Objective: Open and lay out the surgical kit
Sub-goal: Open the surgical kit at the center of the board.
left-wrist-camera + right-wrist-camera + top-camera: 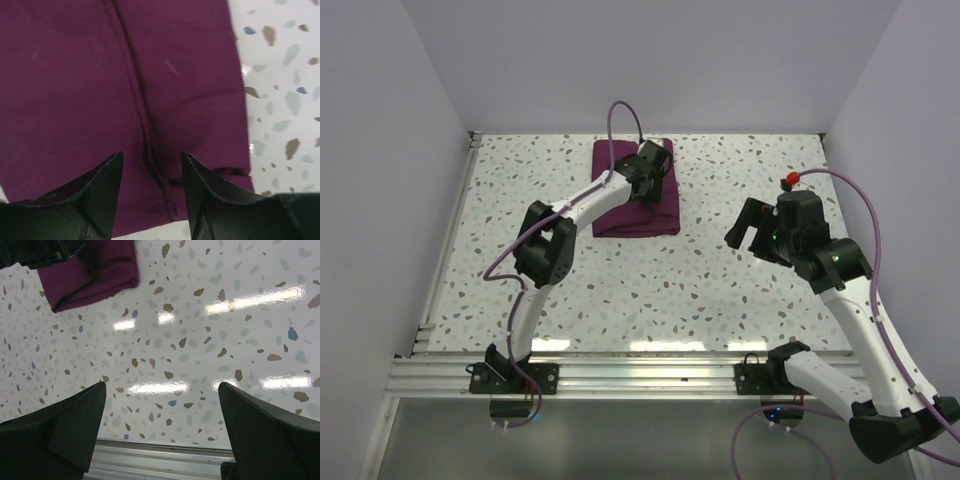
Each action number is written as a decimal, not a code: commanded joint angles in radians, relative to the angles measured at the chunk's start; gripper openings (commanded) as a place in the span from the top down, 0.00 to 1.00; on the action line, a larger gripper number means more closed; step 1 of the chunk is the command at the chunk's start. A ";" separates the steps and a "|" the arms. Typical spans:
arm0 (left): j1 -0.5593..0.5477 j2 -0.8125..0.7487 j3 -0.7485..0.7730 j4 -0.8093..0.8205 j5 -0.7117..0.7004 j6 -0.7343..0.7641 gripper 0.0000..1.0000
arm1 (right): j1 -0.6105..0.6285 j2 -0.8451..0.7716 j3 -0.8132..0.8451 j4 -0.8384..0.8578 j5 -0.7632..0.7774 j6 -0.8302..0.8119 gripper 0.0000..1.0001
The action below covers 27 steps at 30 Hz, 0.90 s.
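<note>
The surgical kit shows as a folded dark purple cloth bundle [635, 215] lying at the back middle of the speckled table. My left gripper [650, 170] hangs over the bundle's middle, toward its right side. In the left wrist view the cloth [75, 90] fills most of the frame. There my left gripper [151, 160] stands open, its fingers astride a raised fold seam [145, 125] without pinching it. My right gripper [748, 228] hovers wide open above bare table to the right of the bundle. In the right wrist view my right gripper [162, 387] holds nothing, and a corner of the cloth [90, 275] lies at the upper left.
An aluminium rail [640, 365] runs along the table's near edge and also shows as the rail [165, 460] below my right fingers. White walls enclose the table on the left, back and right. Purple cables loop over both arms.
</note>
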 commanded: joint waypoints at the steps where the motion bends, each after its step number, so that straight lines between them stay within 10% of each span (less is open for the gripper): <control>1: 0.001 0.004 0.012 -0.076 -0.132 0.025 0.47 | 0.000 -0.009 0.020 -0.051 0.039 -0.012 0.02; 16: -0.037 0.047 -0.047 -0.027 -0.071 0.077 0.51 | 0.000 0.135 0.036 0.027 -0.011 0.028 0.02; 22: -0.036 0.066 0.016 -0.073 -0.115 0.105 0.97 | -0.002 0.177 0.039 0.071 -0.026 0.051 0.04; 27: -0.022 -0.031 0.029 -0.073 -0.145 0.106 1.00 | 0.001 0.251 0.101 0.088 0.009 0.024 0.05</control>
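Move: Below the half-open left fingers, the raised fold down the surgical kit will be met about 5 cm lower, 2 cm back and 1 cm to the left. The kit's middle lies about 2 cm ahead and 3 cm left of that hand, its near right corner some 9 cm back and 7 cm right, both about 5 cm below. From the right hand, the same spot on the fold is roughly 21 cm forward, 20 cm left and 20 cm down. Sinking about 5 cm and easing back some 2 cm, the left hand brings its half-open fingers down astride the kit's raised fold, rolling slightly so its left side rises, then shuts them to pinch the fold and starts up by 1 cm. Meanwhile the open right hand drops about 4 cm and comes 3 cm forward towards the kit, tipping down a little. ##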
